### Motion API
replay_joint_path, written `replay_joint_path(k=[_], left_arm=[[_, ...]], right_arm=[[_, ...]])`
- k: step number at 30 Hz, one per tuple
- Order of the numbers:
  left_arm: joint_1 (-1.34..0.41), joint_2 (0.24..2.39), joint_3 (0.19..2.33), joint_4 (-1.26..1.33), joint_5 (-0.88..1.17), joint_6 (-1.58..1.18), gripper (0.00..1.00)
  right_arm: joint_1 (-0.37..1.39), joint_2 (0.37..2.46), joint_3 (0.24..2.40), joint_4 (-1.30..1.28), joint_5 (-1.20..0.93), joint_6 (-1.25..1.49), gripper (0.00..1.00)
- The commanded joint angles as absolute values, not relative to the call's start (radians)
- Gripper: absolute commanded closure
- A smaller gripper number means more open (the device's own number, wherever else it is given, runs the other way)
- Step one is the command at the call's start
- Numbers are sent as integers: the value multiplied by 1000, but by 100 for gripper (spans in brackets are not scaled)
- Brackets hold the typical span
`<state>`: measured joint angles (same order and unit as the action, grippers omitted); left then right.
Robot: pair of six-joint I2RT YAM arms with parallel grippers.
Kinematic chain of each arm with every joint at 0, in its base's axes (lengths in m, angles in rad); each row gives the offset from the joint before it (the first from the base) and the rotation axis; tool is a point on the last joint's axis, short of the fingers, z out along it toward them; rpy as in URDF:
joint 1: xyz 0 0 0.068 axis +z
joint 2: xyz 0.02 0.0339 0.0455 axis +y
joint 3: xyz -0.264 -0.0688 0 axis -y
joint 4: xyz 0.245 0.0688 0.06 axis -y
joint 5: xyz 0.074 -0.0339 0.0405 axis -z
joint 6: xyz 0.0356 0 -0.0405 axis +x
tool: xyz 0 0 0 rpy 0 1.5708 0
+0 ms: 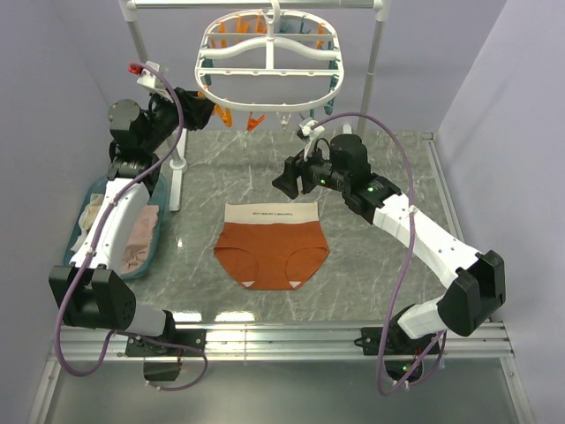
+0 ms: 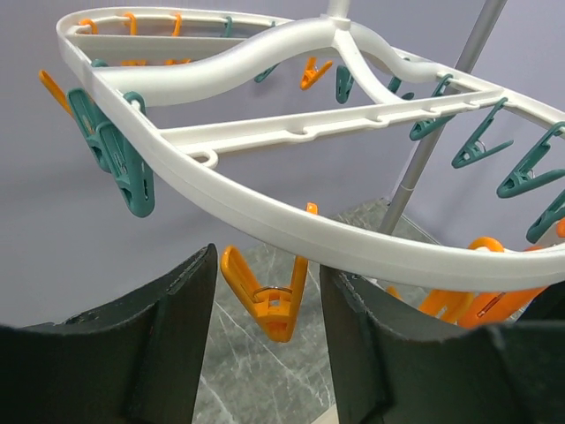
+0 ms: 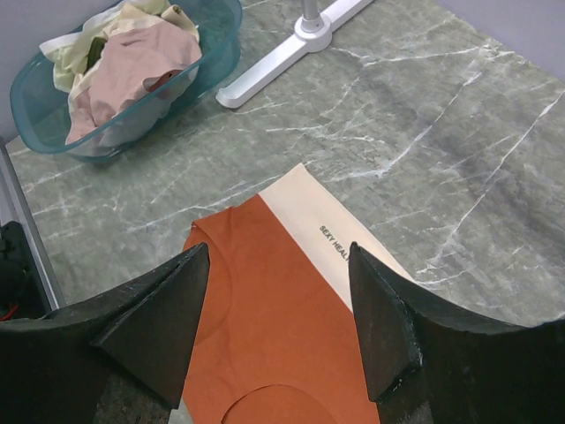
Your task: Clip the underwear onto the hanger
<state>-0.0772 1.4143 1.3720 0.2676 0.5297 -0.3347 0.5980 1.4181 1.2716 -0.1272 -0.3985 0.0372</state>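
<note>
The underwear [image 1: 272,247] [image 3: 274,336] lies flat on the marble table, rust-orange with its beige waistband toward the back. The white oval hanger [image 1: 265,62] [image 2: 265,212] hangs from the rack at the back, with orange and teal clothespins dangling from it. My left gripper [image 1: 205,108] [image 2: 269,265] is raised to the hanger's left rim and is open. An orange clothespin [image 2: 269,300] hangs between its fingers, touching neither. My right gripper [image 1: 287,181] [image 3: 278,256] hovers open above the middle of the underwear's waistband, holding nothing.
A teal basket [image 1: 157,231] [image 3: 221,40] of pale pink and cream clothes sits at the table's left. The white rack's foot [image 1: 177,168] [image 3: 291,49] rests beside it. The rack's right pole [image 1: 375,71] stands at the back.
</note>
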Motion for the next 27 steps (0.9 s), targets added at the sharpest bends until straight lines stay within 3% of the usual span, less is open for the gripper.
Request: replay_joint_path(k=[1,12,16,17,22,27], left_arm=[[-78,1367,1367,351,552,-325,45],[-78,1367,1364,379,561,-370,50],[-78,1371,1370,376,565,-387,66],[-78,1370,1373,374,566,-393,77],[-78,1378,1384,365,578,-402,100],[-78,1371,1371,362,577,-402,100]], right_arm=[[604,1428,1276,-109,-411,48,28],[604,1434,1269,-104,-414,49,28],[604,1433,1264,-106,-414,51,28],[604,1431,1264,-104,-413,49,28],[604,1437,1259,-100,-413,49,29],[604,1450,1238,-69,-407,52,30]])
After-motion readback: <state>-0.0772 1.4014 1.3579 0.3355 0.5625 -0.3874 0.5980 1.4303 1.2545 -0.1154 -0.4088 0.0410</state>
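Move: The left gripper's open fingers already straddle the leftmost orange clip on the hanger's near rim, about 1 cm ahead and 1 cm to the right, at fingertip height. From this hand, a second orange clip hangs about 4 cm right and 2 cm back; a teal clip is roughly 9 cm ahead, straight in line, some 2 cm higher. For the right hand, the leftmost orange clip lies about 13 cm ahead, 20 cm left and 14 cm above. Raise the left gripper a little over 1 cm around the leftmost orange clip, easing back about 1 cm, with the wrist almost unturned. As the rise levels off, close the half-open fingers nearly shut and pinch the clip's two prongs together from both sides, just under the white rim. ##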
